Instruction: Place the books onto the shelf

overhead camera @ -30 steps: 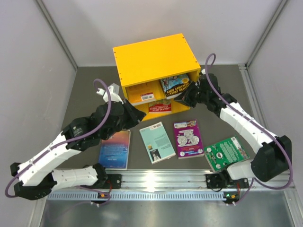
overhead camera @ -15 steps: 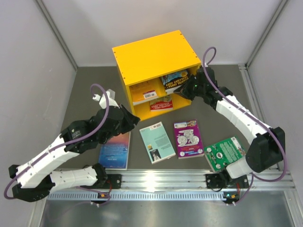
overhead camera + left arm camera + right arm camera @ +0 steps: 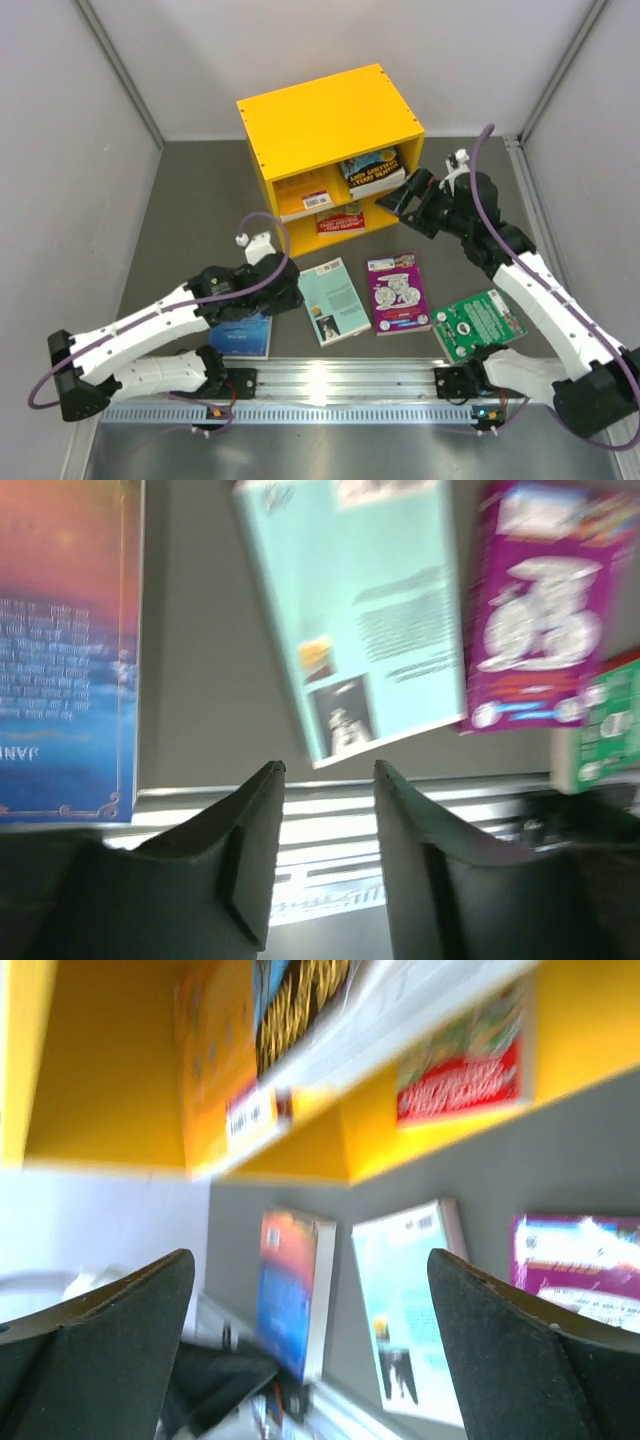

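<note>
The yellow shelf (image 3: 330,120) holds a yellow book (image 3: 305,192) and a black book (image 3: 372,168) in its upper compartment, and a red-and-white book (image 3: 340,220) in the lower one. Flat on the table lie a blue book (image 3: 240,337), a teal book (image 3: 332,298), a purple book (image 3: 397,292) and a green book (image 3: 480,323). My left gripper (image 3: 288,292) hangs open and empty over the table between the blue book (image 3: 60,650) and the teal book (image 3: 370,610). My right gripper (image 3: 402,200) stands wide open and empty just right of the shelf (image 3: 100,1060).
A metal rail (image 3: 340,385) runs along the near edge, carrying both arm bases. Grey walls close in the left, back and right sides. My left forearm lies over part of the blue book.
The right gripper, which was closed beside the black book in the upper compartment, opened wide and backed off to the right. The left arm pulled away from the shelf toward the near books and opened.
</note>
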`<state>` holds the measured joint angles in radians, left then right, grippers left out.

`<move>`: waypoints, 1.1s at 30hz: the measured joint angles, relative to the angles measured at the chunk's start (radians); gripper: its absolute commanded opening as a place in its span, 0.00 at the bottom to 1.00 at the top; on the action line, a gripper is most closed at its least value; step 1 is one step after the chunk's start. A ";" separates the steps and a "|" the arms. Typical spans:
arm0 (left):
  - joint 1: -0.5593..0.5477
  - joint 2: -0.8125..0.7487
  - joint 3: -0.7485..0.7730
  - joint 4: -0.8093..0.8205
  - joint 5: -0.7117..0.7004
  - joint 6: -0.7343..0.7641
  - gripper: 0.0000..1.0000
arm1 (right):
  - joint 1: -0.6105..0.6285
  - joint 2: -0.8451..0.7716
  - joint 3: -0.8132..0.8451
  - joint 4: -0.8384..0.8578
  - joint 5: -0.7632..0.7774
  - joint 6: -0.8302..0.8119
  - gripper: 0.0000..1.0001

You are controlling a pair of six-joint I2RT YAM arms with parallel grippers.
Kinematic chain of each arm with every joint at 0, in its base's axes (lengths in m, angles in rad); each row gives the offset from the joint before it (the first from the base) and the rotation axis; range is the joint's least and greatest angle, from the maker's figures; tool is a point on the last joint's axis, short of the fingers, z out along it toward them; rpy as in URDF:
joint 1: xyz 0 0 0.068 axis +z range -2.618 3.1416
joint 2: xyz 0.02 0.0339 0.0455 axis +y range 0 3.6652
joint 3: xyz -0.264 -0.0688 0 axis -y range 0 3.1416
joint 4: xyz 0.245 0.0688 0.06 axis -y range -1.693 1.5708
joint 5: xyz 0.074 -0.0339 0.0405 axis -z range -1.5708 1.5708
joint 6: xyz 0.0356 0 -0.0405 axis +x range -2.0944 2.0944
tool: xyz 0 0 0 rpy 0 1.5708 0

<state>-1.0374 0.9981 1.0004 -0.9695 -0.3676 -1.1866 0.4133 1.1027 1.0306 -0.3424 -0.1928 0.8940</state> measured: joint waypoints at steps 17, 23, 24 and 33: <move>0.001 0.158 -0.393 0.442 0.174 -0.024 0.90 | 0.168 0.219 -0.324 0.154 -0.319 -0.142 1.00; 0.046 0.174 -0.472 0.571 0.206 -0.046 0.91 | 0.253 0.418 -0.322 0.219 -0.331 -0.165 1.00; 0.055 0.173 -0.481 0.600 0.209 -0.048 0.92 | 0.267 0.434 -0.319 0.233 -0.334 -0.164 1.00; 0.108 0.179 -0.565 0.827 0.278 -0.077 0.94 | 0.306 0.504 -0.301 0.315 -0.364 -0.122 0.98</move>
<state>-0.9291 1.1767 0.4355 -0.1425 -0.0895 -1.2640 0.7197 1.6066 0.7292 -0.0273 -0.5564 0.7715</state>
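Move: The turquoise book lies about 7 cm to the right and 4 cm ahead of the left hand, some 17 cm below it; from the right hand it is roughly 14 cm back, 14 cm left and 25 cm down. The purple book lies about 16 cm right of the turquoise one and 2 cm farther out, the blue book about 23 cm left of it and 4 cm nearer. The shelf's lower front edge is some 17 cm beyond it. The turquoise book is closed on from both long sides. The empty left hand sinks about 15 cm to its spine, easing right and opening wide; the right hand, still wide open, drops some 22 cm while drawing back and left from the shelf, swinging counter-clockwise and tipping down to the opposite edge. Each ends with one finger outside its edge and the other over the cover, the outer fingers coming against the sides. ##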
